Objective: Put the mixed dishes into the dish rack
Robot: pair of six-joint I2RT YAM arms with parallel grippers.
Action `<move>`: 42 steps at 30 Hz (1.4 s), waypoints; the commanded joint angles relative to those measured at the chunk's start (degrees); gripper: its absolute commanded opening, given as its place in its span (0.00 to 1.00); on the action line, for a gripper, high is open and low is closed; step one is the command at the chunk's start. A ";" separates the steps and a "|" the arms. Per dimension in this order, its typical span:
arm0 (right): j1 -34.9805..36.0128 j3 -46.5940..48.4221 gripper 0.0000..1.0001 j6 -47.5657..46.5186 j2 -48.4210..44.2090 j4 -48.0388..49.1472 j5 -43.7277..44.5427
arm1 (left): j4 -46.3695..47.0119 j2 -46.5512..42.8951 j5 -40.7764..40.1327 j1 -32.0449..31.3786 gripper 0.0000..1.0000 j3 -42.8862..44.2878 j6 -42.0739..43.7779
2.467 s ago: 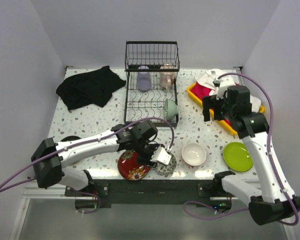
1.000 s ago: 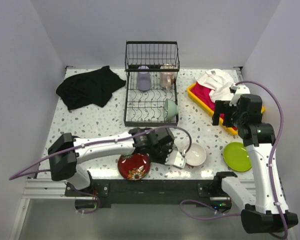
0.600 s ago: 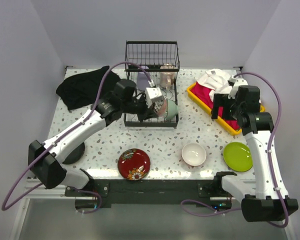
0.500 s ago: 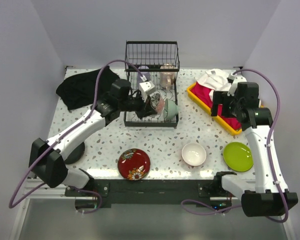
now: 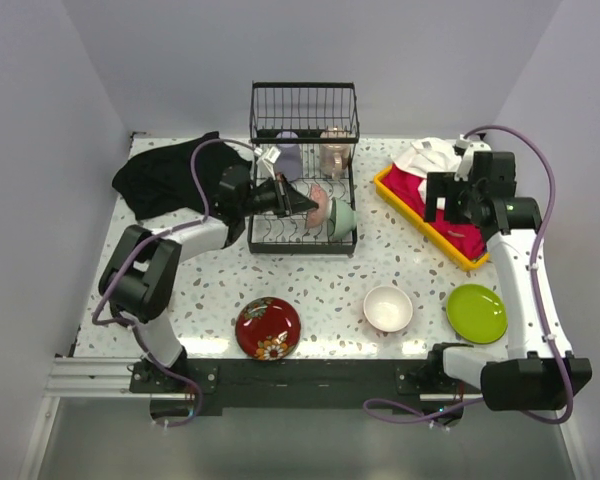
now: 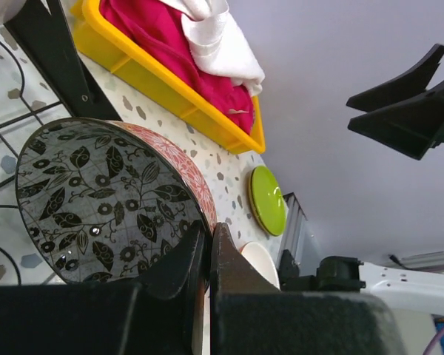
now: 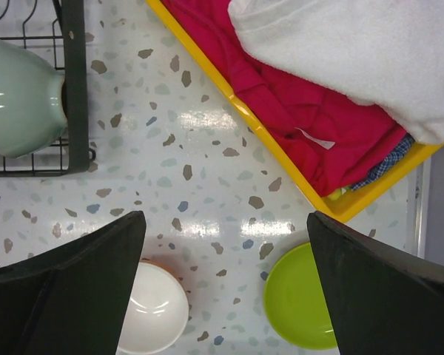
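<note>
The black wire dish rack stands at the back centre. Its lower grid holds a lavender mug, a pinkish mug and a pale green bowl on edge. My left gripper is shut on the rim of the black-white patterned bowl, held tilted over the grid beside the green bowl. In the left wrist view the jaws pinch that bowl. My right gripper hangs open above the table, nothing between its fingers. A red floral bowl, white bowl and lime green plate lie at the front.
A yellow tray of red and white cloths sits right of the rack, under my right wrist. A black cloth lies at the back left. The white bowl and lime plate show below my right gripper.
My left arm carried the patterned bowl from the table's front up to the rack and now holds it low over the lower grid. My right arm drifted slightly back and right.
</note>
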 commanded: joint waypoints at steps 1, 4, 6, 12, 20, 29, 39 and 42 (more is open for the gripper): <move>-1.40 1.71 0.95 -1.30 0.59 -0.26 2.81 | 19.67 3.80 3.04 0.10 0.00 0.18 -12.98; -1.83 1.71 0.95 -3.23 1.29 -0.70 3.25 | 22.57 6.35 3.39 0.10 0.00 0.36 -15.62; -2.01 1.89 0.95 -3.49 1.99 -0.88 3.51 | 24.07 7.42 3.39 0.10 0.00 0.19 -16.94; -2.45 2.50 0.95 -3.85 3.22 -0.88 3.60 | 26.97 9.88 2.78 0.10 0.00 -1.04 -18.70; -2.63 3.12 0.95 -3.94 4.46 -0.44 3.60 | 24.17 8.47 -2.67 0.63 0.00 -6.49 -18.61; -2.63 2.24 0.95 -3.67 3.58 -0.17 2.63 | 15.66 8.83 -6.45 1.16 0.20 -6.67 -16.26; -2.71 -0.66 0.95 -2.79 0.07 0.00 1.49 | -1.04 3.13 -1.89 4.14 0.56 -0.09 -0.97; -2.63 -1.71 0.95 -2.09 -1.34 0.44 0.44 | -9.56 -2.76 -0.31 6.16 0.58 0.44 5.53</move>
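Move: The left hand holds the patterned bowl by its rim just over its place in the lower rack, whose middle lies some 12 cm below this hand, about 1 cm ahead and 1 cm to its right. The green bowl stands roughly 6 cm right of that place, level with it. The purple mug is about 14 cm ahead and 5 cm left of the hand, the pink mug 15 cm ahead and 5 cm right. From the right hand the place is about 28 cm left, 5 cm ahead and 18 cm below. Still pinching the patterned bowl's rim, the left hand lowers the bowl about 7 cm into the rack on the left side of the green bowl, easing slightly forward and rolling some 15 degrees. Low down, its fingers open a little past half and let go of the rim, and the hand starts back to the left by about 2 cm. The empty right hand drifts a few centimetres right and down, fingers still wide. ##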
